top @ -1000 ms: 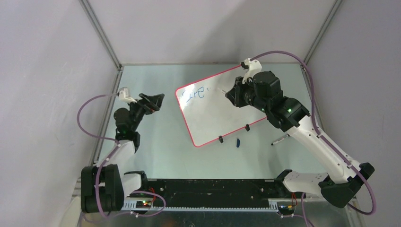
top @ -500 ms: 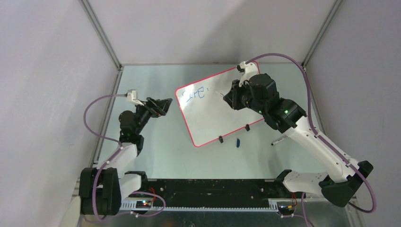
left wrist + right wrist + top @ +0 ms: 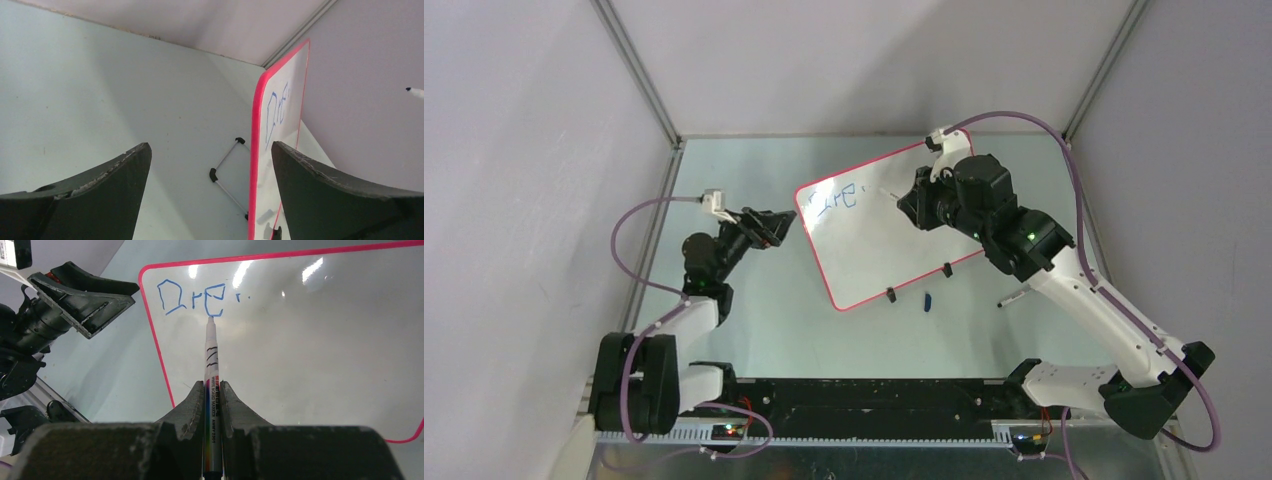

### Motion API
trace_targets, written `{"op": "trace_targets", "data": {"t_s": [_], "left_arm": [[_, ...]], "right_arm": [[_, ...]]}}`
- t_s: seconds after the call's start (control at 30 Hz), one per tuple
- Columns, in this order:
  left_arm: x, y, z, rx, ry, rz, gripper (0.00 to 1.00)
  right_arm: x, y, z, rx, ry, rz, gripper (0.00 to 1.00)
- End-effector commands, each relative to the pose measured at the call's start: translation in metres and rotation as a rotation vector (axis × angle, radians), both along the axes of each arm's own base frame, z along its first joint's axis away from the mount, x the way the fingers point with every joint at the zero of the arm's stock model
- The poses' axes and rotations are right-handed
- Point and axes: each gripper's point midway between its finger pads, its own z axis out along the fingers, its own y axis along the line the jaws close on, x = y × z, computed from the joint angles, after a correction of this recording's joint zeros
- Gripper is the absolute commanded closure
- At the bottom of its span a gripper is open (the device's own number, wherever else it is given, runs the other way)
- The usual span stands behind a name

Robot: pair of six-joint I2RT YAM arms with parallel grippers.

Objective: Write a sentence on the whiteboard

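The whiteboard point(image 3: 879, 240), white with a red-pink rim, stands tilted on black clip feet. The sentence point(image 3: 192, 297) is blue marker handwriting reading "Dre" at its top left. My right gripper point(image 3: 214, 382) is shut on a white marker point(image 3: 210, 352). The marker's tip points at the bottom of the "e", and I cannot tell whether it touches the board. My left gripper point(image 3: 210, 146) is open at the board's left side. The red rim point(image 3: 256, 150) runs between its fingers, nearer the right one, with no contact. In the top view the left gripper point(image 3: 776, 226) sits beside the board.
A small blue cap point(image 3: 928, 300) lies on the table in front of the board. A second pen point(image 3: 1016, 295) lies to its right. A wire stand point(image 3: 227, 167) props the board from behind. Enclosure walls and metal posts point(image 3: 639, 75) close in the back and sides.
My left gripper has moved right, up to the whiteboard's left edge. The right gripper with the marker has shifted slightly left over the writing.
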Motion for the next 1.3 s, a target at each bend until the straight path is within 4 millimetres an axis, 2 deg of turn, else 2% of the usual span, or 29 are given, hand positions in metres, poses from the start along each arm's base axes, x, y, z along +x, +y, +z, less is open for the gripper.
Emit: {"op": "trace_targets", "data": {"t_s": [0.0,0.1,0.2,0.33,0.6,0.73,1.07,1.13,1.27], "left_arm": [[-0.006,-0.011,0.029,-0.003,-0.187,-0.056,0.03],[-0.016,-0.022,0.032,-0.031,-0.227,-0.138,0.01],[-0.009,-0.032,0.034,-0.053,-0.221,-0.209,0.01],[-0.007,-0.049,0.039,-0.140,-0.209,-0.346,0.08],[-0.007,-0.052,0.032,-0.131,-0.196,-0.367,0.36],[-0.004,-0.054,0.030,-0.137,-0.182,-0.382,0.49],[0.002,-0.059,0.027,-0.153,-0.156,-0.405,0.61],[0.002,-0.062,0.027,-0.149,-0.159,-0.420,0.67],[0.004,-0.067,0.027,-0.150,-0.153,-0.448,0.84]], "right_arm": [[0.006,0.001,0.011,0.011,-0.050,0.000,1.00],[0.007,0.002,0.010,0.010,-0.050,0.007,1.00],[0.007,0.007,0.010,0.015,-0.053,0.026,1.00],[0.009,0.012,0.005,0.011,-0.041,0.041,1.00],[0.010,0.020,-0.009,-0.016,-0.013,0.042,1.00],[0.012,0.023,-0.009,-0.017,-0.016,0.043,1.00],[0.019,0.028,-0.015,-0.023,-0.015,0.040,1.00],[0.021,0.029,-0.017,-0.026,-0.012,0.037,1.00],[0.025,0.030,-0.020,-0.032,-0.001,0.019,1.00]]}}
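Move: The whiteboard's left edge lies about 6 cm to the right of the open left hand, 1 cm ahead and about level with it; the board's top left corner is some 4 cm ahead, 4 right and 3 up. From the right hand, which holds the marker, the last small stroke is roughly 10 cm ahead, 6 left and 8 below, with the "Dre" lettering about 9 ahead, 10 left and 9 below that hand. The left hand swings about 6 cm to its right onto the whiteboard's left edge, turning some 20 degrees clockwise and rising a little, while its wide-open fingers close around the red rim until they pinch it near the top corner. The right hand keeps its grip on the marker and, after a near-still start, eases down and left about 3 cm each and slightly forward, bringing the tip nearer the board by the last stroke, still clear of the surface. ##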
